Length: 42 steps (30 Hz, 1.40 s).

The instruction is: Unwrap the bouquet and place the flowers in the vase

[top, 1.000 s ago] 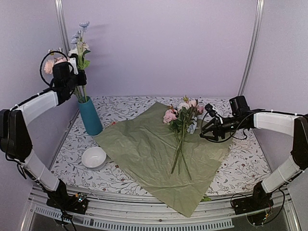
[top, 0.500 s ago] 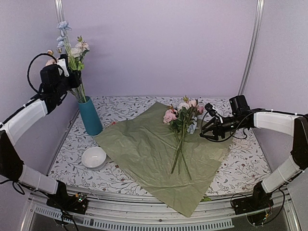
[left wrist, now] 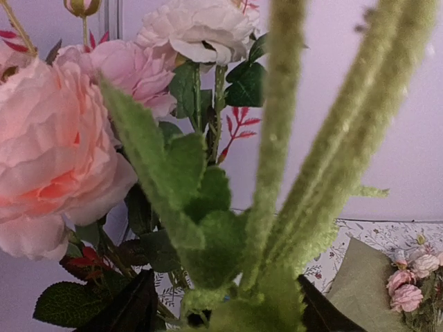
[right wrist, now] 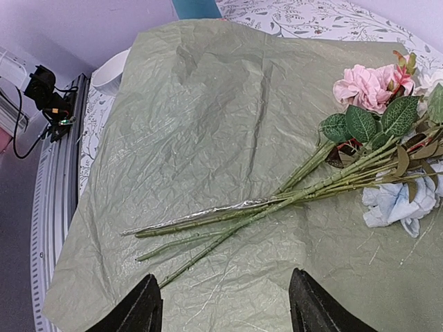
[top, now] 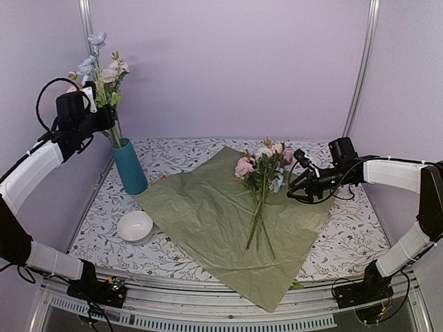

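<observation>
The teal vase (top: 130,167) stands at the left rear with several flowers (top: 104,69) upright in it. My left gripper (top: 102,116) is high beside those stems, open. In the left wrist view its dark fingers (left wrist: 131,308) stand wide apart with fuzzy green stems (left wrist: 277,173) loose between them, and a pink bloom (left wrist: 48,152) fills the left. The bouquet lies unwrapped: more flowers (top: 263,173) rest on the olive-green sheet (top: 208,214). My right gripper (top: 294,181) hovers open just right of their heads, over the sheet, empty.
A white bowl (top: 134,225) sits in front of the vase at the left, also seen from the right wrist (right wrist: 111,69). The sheet (right wrist: 208,104) covers the middle of the floral-patterned table (top: 346,235). Walls close in at the left, back and right.
My left gripper has opened off the stems in the vase and the arm has drawn to the left. The flowers in the vase have shifted left. The right arm has not moved.
</observation>
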Available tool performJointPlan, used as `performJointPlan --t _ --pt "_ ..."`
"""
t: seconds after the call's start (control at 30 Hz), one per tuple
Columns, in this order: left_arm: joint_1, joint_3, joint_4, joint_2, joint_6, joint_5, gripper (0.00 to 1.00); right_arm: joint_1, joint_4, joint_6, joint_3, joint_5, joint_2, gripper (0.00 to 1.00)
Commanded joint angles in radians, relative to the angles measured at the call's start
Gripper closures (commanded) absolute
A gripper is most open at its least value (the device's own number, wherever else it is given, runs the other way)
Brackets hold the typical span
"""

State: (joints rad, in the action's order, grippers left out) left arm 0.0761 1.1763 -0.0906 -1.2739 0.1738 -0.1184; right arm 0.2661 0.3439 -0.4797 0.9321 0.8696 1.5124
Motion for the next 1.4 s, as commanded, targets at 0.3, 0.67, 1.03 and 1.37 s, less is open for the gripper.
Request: performJointPlan --t 0.3,0.67,1.03,1.37 --pt "0.01 -0.005 -0.266 0.027 0.075 -0.03 0.37 -0.002 0.019 -0.014 0.033 0.01 0.019 0.35" --pt "0.169 -0.042 -0.378 0.152 0.098 0.125 0.56 -0.002 0.017 0.004 0.045 0.008 0.036 0.35" --pt "0.629 0.028 -0.162 -0.067 0.174 0.355 0.63 -0.029 -0.042 0.069 0.041 -0.091 0.011 0.37" --pt "0.834 0.198 -0.064 -0.514 0.262 0.51 0.64 -0.093 -0.062 0.088 0.021 -0.082 -0.007 0.38"
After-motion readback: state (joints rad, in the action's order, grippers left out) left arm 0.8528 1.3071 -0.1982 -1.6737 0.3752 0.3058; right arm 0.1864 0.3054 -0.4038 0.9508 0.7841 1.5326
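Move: The flowers still lying on the green wrapping have the middle of their stems about 48 cm right of the left gripper, some 5 cm back and 33 cm below. The vase with the blue flowers stands right under that gripper, its middle about 24 cm down; the white bowl is roughly 17 cm back, 4 cm right and 33 cm below. From the right gripper, those lying stems are about 6 cm ahead, 10 cm left and 13 cm below. With the left gripper already open around the blue flowers' stems, draw it back and down off them, then swing it fast to the right, about 40 cm in all, still backing and sinking towards the lying stems. Turn it some 60 degrees clockwise, tip the fingers down and narrow them to about half their opening. Late on, ease the open right gripper a few centimetres forward and right. ##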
